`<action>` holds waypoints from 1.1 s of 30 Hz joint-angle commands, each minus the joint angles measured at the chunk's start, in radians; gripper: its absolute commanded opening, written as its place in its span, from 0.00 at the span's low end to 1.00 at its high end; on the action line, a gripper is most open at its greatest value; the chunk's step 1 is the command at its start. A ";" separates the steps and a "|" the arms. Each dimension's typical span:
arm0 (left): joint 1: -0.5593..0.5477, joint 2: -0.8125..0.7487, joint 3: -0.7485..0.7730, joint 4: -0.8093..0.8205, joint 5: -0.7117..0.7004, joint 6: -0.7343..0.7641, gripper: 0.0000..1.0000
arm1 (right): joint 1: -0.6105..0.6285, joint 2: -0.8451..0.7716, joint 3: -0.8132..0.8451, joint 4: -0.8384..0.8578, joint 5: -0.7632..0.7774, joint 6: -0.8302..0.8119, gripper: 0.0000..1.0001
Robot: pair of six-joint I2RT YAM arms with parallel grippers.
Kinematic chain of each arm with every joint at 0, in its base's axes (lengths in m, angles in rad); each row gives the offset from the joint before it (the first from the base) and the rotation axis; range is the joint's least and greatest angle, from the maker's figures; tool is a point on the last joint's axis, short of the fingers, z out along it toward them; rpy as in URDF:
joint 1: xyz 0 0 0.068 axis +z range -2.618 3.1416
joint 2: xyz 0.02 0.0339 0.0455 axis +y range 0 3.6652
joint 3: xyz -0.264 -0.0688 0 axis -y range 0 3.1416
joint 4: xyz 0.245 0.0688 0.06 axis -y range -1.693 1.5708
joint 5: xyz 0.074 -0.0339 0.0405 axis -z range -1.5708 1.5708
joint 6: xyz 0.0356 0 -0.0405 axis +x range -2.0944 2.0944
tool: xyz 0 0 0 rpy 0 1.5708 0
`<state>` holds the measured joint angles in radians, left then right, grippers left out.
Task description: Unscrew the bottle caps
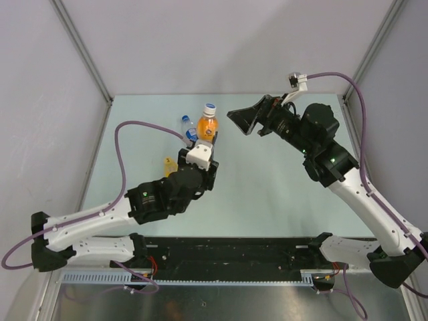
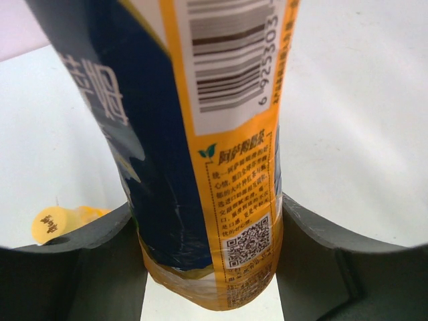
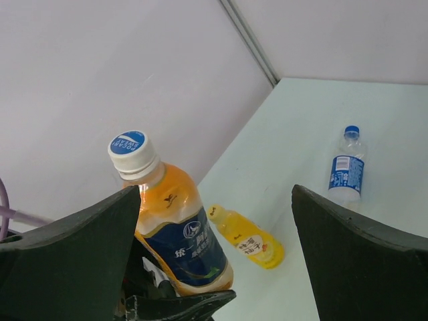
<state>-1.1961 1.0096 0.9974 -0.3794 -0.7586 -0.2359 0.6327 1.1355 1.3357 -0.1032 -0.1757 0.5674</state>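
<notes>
My left gripper [image 1: 204, 146] is shut on the lower body of the orange bottle [image 1: 208, 126] with the dark blue label and holds it upright; its fingers [image 2: 321, 254] press both sides of the bottle [image 2: 221, 167]. The bottle's pale whitish cap [image 1: 210, 107] with a blue top is on. My right gripper [image 1: 244, 120] is open and empty, just right of that cap [image 3: 132, 154] and apart from it. The yellow bottle [image 3: 247, 244] lies on its side with its yellow cap on. The clear bottle [image 3: 348, 167] lies on its side with its blue cap [image 3: 352, 131] on.
The clear bottle [image 1: 188, 127] and the yellow bottle [image 1: 169, 162] are just left of the left gripper. The table [image 1: 267, 194] is pale green with grey walls behind and at the sides. A purple cable [image 1: 124, 167] loops over the left arm.
</notes>
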 commanded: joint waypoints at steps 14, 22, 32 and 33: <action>-0.068 0.196 0.202 -0.109 -0.278 -0.025 0.00 | 0.103 0.009 0.062 0.083 0.075 -0.025 1.00; -0.080 0.249 0.243 -0.133 -0.257 -0.035 0.00 | 0.105 0.017 0.062 0.086 0.109 0.000 0.93; -0.103 0.285 0.256 -0.140 -0.237 -0.025 0.00 | 0.105 0.018 0.063 0.077 0.141 0.003 0.65; -0.104 0.287 0.256 -0.141 -0.235 -0.025 0.00 | 0.104 0.018 0.064 0.073 0.144 0.003 0.63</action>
<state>-1.2903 1.2922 1.2083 -0.5301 -0.9821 -0.2447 0.7319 1.1557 1.3563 -0.0685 -0.0620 0.5682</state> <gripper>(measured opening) 0.658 0.668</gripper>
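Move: The left gripper still holds the orange bottle low on its body, its cap some 15 cm above the hand and about 5 cm ahead. From that hand the open right gripper is about 6 cm ahead, 7 cm right and 13 cm up. From the right hand the cap is roughly 7 cm left, 1 cm back and 2 cm up. Down on the table, 25 cm below the left hand, the yellow bottle is about 10 cm ahead and 10 cm left, the blue-labelled bottle 30 cm ahead and 6 cm left. Bring the bottle cap in between the right fingers: ease the left gripper about 1 cm forward, then 3 cm right, rolling it some 15 degrees so the bottle's top swings right, keeping its hold. Meanwhile move the right gripper left and slightly back and up, then a touch forward, and begin closing its wide-open fingers around the cap, stopping about two-thirds open. ##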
